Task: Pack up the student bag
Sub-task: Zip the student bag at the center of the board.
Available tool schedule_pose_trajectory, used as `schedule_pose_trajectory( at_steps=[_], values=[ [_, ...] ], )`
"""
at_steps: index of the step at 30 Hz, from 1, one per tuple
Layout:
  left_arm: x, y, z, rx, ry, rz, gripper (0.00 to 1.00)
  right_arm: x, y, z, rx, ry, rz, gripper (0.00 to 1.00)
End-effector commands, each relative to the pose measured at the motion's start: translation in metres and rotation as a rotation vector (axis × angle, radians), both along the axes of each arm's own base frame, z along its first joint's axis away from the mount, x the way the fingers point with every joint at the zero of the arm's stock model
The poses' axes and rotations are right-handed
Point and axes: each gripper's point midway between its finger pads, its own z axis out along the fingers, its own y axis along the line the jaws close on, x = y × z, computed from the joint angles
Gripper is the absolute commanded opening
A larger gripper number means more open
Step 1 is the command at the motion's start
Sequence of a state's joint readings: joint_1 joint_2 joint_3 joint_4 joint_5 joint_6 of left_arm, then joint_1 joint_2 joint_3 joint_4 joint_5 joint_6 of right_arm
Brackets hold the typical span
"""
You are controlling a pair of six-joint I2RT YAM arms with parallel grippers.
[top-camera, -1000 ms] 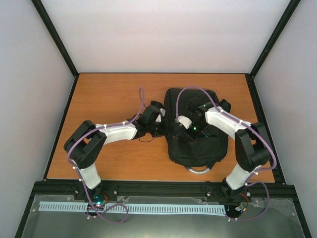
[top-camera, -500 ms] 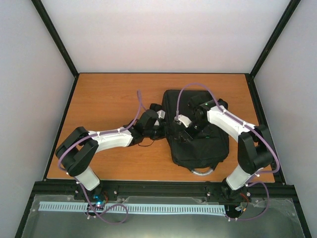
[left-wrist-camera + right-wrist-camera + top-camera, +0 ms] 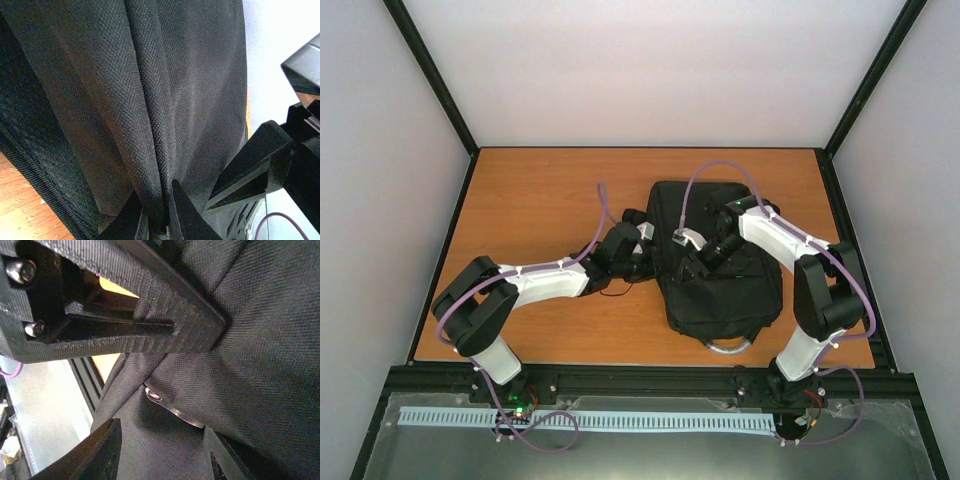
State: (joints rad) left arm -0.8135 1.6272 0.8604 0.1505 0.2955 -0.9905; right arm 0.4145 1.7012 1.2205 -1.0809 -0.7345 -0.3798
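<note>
The student bag [image 3: 725, 290], a black fabric backpack, lies flat right of the table's middle, its grey loop handle [image 3: 725, 346] toward the arms. My left gripper [image 3: 656, 262] is at the bag's left edge. In the left wrist view it [image 3: 156, 212] is shut on a raised fold of the bag's fabric [image 3: 150, 110]. My right gripper [image 3: 693, 264] hovers over the bag's left half, close to the left one. Seen from the right wrist, it [image 3: 162, 452] stands open over the cloth, with a metal zip pull [image 3: 172, 410] lying between and just ahead of its fingers, untouched.
The orange wooden table [image 3: 540, 200] is walled by white panels with black frame posts at the corners. A black rail [image 3: 640, 380] runs along the near edge. The left gripper's black body [image 3: 115, 315] sits just left of the right gripper's jaws.
My right gripper has opened and its arm has drawn back a little over the bag. The left arm shifted a little a second ago, pinching the fabric, and has since held still.
</note>
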Motion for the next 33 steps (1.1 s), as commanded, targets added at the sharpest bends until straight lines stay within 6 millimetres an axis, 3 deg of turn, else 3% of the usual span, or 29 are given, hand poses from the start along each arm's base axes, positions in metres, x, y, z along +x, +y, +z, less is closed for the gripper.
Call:
schedule_pose_trajectory(
  at_steps=[1, 3, 6, 11, 17, 22, 28, 33],
  values=[
    [-0.010, -0.033, 0.067, -0.176, -0.174, -0.111, 0.01, 0.004, 0.028, 0.036, 0.229, -0.016, 0.037, 0.46],
    [-0.009, -0.032, 0.064, -0.167, -0.172, -0.107, 0.01, 0.010, 0.022, 0.030, 0.170, -0.048, 0.006, 0.47],
    [-0.009, -0.032, 0.064, -0.167, -0.173, -0.101, 0.01, 0.022, 0.001, 0.000, -0.015, -0.102, -0.059, 0.51],
    [-0.010, -0.034, 0.075, -0.203, -0.192, -0.108, 0.01, 0.019, -0.010, -0.028, -0.102, -0.066, -0.078, 0.60],
    [-0.015, -0.041, 0.088, -0.242, -0.220, -0.135, 0.01, 0.020, -0.006, -0.038, -0.116, -0.030, -0.067, 0.60],
    [-0.012, -0.035, 0.087, -0.214, -0.222, -0.103, 0.01, 0.029, -0.029, -0.052, -0.271, -0.108, -0.101, 0.66],
    [-0.007, -0.032, 0.083, -0.195, -0.208, -0.063, 0.01, 0.029, -0.047, -0.051, -0.351, -0.172, -0.135, 0.77],
    [-0.009, -0.037, 0.089, -0.228, -0.215, -0.085, 0.01, 0.011, -0.015, -0.040, -0.158, -0.066, -0.094, 0.78]
  ],
)
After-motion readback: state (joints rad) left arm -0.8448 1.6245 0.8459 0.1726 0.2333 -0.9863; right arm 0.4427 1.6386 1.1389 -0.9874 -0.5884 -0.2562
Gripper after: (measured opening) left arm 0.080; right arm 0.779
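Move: The zip pull lies close in front of the right fingertips, about 2 cm left, 1 cm ahead and 2 cm below. The bag edge pinched by the left gripper is about 7 cm left and 3 cm ahead of the right hand, near its height; the bag handle is some 10 cm right, 16 cm back and 8 cm lower. From the left hand, the pull lies roughly 5 cm right, 2 cm back and 2 cm below. The right hand sinks about 2 cm towards the bag front beside the zip pull and then eases about 1 cm to the right, tilting by less than 10 degrees, while its fingers spread from half to more than three quarters open without gripping the pull. The left hand stays practically in place and keeps the bag's left edge pinched between nearly shut fingers, holding the cloth for the other hand. ##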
